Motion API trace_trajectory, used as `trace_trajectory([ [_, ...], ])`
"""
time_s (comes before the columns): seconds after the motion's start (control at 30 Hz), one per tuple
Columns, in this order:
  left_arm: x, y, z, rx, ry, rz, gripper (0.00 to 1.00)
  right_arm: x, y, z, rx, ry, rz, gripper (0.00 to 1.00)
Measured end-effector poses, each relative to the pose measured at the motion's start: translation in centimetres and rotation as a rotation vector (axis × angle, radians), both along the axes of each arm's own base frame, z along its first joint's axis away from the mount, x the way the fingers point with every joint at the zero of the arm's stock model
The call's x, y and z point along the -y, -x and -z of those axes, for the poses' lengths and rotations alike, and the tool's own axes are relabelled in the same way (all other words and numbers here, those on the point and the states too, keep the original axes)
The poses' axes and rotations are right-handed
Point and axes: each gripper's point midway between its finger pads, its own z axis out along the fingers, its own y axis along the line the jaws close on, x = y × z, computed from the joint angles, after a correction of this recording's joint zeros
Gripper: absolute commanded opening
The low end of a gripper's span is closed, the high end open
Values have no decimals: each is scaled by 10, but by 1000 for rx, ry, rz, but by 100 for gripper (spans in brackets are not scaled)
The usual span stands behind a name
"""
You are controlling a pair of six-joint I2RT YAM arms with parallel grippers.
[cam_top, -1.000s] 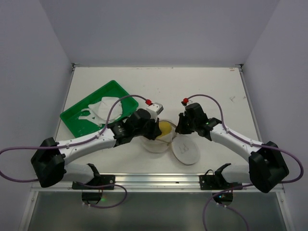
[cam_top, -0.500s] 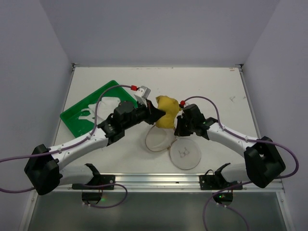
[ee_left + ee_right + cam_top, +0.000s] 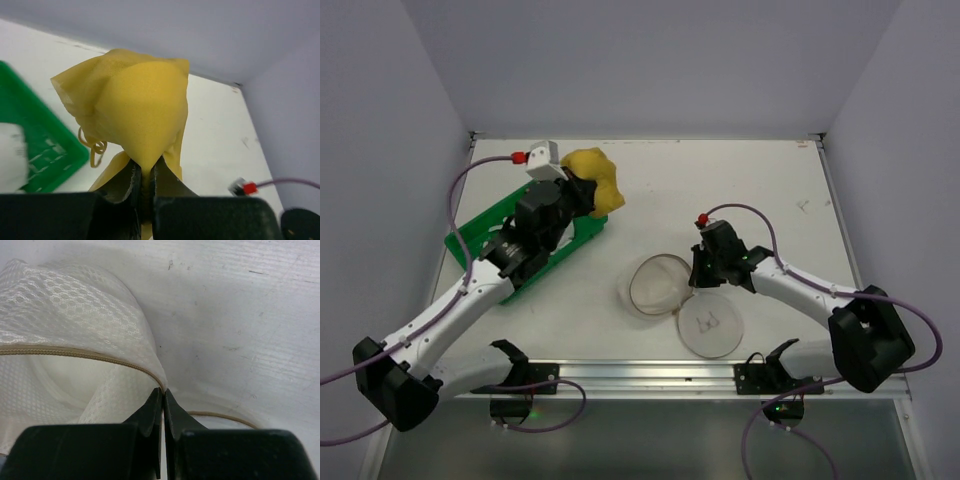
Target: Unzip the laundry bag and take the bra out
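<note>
The laundry bag [image 3: 656, 285] lies unzipped in the middle of the table, an off-white mesh bowl with its lid [image 3: 711, 322] folded out beside it, the small dark drawing facing up. My right gripper [image 3: 696, 272] is shut on the bag's zip rim [image 3: 125, 367] where the two halves meet; in the right wrist view its tips [image 3: 163, 392] pinch the mesh edge. The bra [image 3: 596, 181] is yellow and hangs in the air at the far left, above the tray's corner. My left gripper [image 3: 145, 172] is shut on the bra's lower fold [image 3: 142, 115].
A green plastic tray [image 3: 478, 243] sits at the left under my left arm, with a white cloth [image 3: 11, 156] in it. The enclosure's walls close in the far, left and right edges of the table.
My left gripper has lifted the yellow bra out of the bag and carried it up and left, toward the green tray. The right gripper has stayed shut on the bag's rim.
</note>
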Motion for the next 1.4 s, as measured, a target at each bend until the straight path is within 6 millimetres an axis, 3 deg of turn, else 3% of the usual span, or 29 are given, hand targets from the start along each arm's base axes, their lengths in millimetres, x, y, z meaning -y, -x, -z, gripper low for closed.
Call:
trace_trajectory([
  [0.13, -84, -7, 18, -92, -63, -267, 0, 3, -1, -4, 11, 5, 22, 0],
  [0.23, -139, -3, 43, -174, -101, -427, 0, 3, -2, -9, 26, -3, 28, 0],
  [0.47, -236, 18, 120, -382, -158, -679, 0, 3, -3, -13, 39, -11, 27, 0],
  [0.57, -258, 22, 151, -470, -150, -722, 0, 2, -2, -13, 38, -14, 25, 0],
  [0.73, -267, 28, 206, -620, -125, -719, 0, 2, -2, -13, 39, -16, 20, 0],
  [0.83, -271, 34, 226, -674, -120, -730, 18, 1, -3, -15, 44, -22, 15, 0],
  [0.97, -278, 38, 236, -699, -97, -757, 40, -4, -4, -19, 58, -40, -12, 0],
  [1.0, -278, 37, 237, -700, -92, -755, 60, -4, -4, -19, 61, -42, -19, 0],
  [1.1, -274, 34, 235, -691, -78, -720, 89, -7, -6, -22, 68, -43, -44, 0],
  [1.23, -263, 30, 220, -641, -66, -642, 94, -19, -17, -28, 86, -32, -98, 0],
  [1.4, -230, 21, 174, -494, -71, -443, 94, -44, -33, -33, 102, 5, -203, 1],
])
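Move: The yellow garment already hangs in my left fingers. The green bin's middle lies some 22 cm to my left, about 2 cm ahead and 29 cm below that hand; the white garment in it sits 18 cm left and 4 cm ahead. The open laundry bag is about 12 cm to the right and 13 cm back. From my right hand, pinching the bag's rim, the bin is roughly 42 cm left and 12 cm ahead. My left hand swings the yellow garment about 27 cm left over the green bin, dropping some 24 cm as I turn it counter-clockwise and tip the fingers about 40 degrees down. Low over the bin's near half I open wide, let go, then rise and start back to the right. My right hand keeps its pinch on the bag's rim, lifting slightly, then drawing it left, forward and up about 5 cm. ##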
